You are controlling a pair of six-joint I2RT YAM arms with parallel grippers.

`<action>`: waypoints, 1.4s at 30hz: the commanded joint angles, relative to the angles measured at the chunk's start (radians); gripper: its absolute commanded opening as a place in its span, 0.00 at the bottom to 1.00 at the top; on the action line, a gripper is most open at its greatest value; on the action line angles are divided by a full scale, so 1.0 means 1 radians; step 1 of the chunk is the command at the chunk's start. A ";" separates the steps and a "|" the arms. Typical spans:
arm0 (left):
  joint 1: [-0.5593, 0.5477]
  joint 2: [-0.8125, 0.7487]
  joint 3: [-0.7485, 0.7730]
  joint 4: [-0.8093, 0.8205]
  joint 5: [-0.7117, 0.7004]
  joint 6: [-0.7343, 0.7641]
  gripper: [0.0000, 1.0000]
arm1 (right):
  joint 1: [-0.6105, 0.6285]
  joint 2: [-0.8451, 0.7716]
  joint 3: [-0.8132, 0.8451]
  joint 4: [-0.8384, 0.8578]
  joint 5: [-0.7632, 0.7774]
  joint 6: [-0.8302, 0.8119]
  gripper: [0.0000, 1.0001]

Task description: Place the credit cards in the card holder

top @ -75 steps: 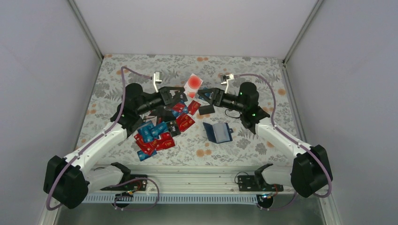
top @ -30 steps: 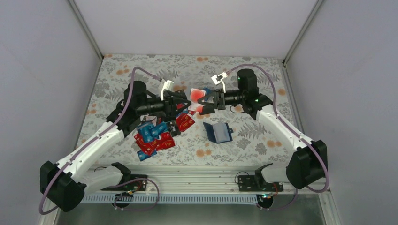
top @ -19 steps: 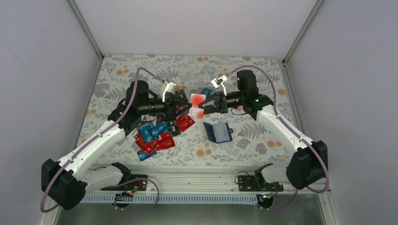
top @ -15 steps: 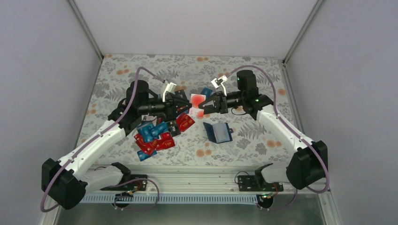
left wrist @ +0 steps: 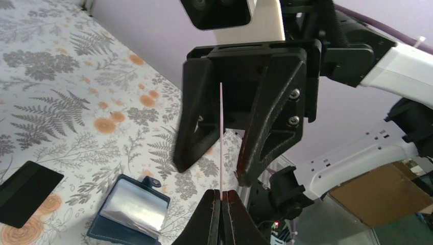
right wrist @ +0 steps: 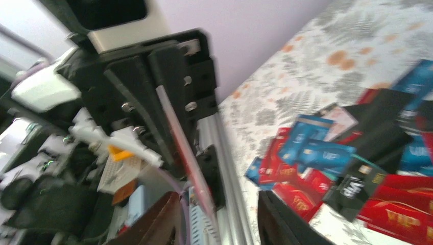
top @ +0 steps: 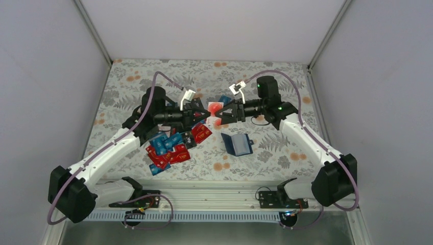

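Note:
My left gripper [top: 202, 113] is raised above the table and shut on one end of a red and white credit card [top: 213, 108]. In the left wrist view the card [left wrist: 221, 127] is edge-on, pinched at my closed fingertips [left wrist: 221, 196]. My right gripper [top: 226, 113] faces it, open, with a finger on each side of the card's free end [left wrist: 212, 172]; no touch is visible. In the right wrist view the card [right wrist: 181, 138] is blurred. The navy card holder [top: 238, 144] lies open on the table [left wrist: 130, 206]. A pile of red, blue and black cards [top: 171, 144] lies to the left [right wrist: 332, 153].
A loose black card [left wrist: 25, 193] lies on the flowered table cover beyond the holder. A blue card [top: 224, 100] lies behind the grippers. Grey walls close in the table on three sides. A metal rail [top: 214, 191] runs along the near edge.
Both arms stayed raised above the table, facing each other. My left gripper carried the card toward the near edge, and its free end now sits between my right gripper's open fingers.

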 commanded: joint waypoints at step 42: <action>-0.276 0.569 0.093 -0.092 -0.429 0.001 0.02 | -0.206 0.012 -0.564 0.025 0.495 0.164 0.87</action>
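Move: The open card holder lies about 13 cm to the right of my left hand and 2 cm farther out, some 27 cm below it. From my right hand it is roughly 10 cm to the right, 1 cm ahead and 26 cm down. A black card lies about 11 cm beyond the holder and 5 cm to its left. The nearest red cards lie about 15 cm to the left of the holder and 5 cm farther out. I keep the white card with red circles pinched in my left hand and bring it down about 21 cm and 9 cm right towards the holder, tipping its fingers downward. My right fingers, already parting around the card, spread wide as that hand clears it, slightly forward at first, then right and down about 24 cm over the clear pocket, tipping down and turning clockwise. ##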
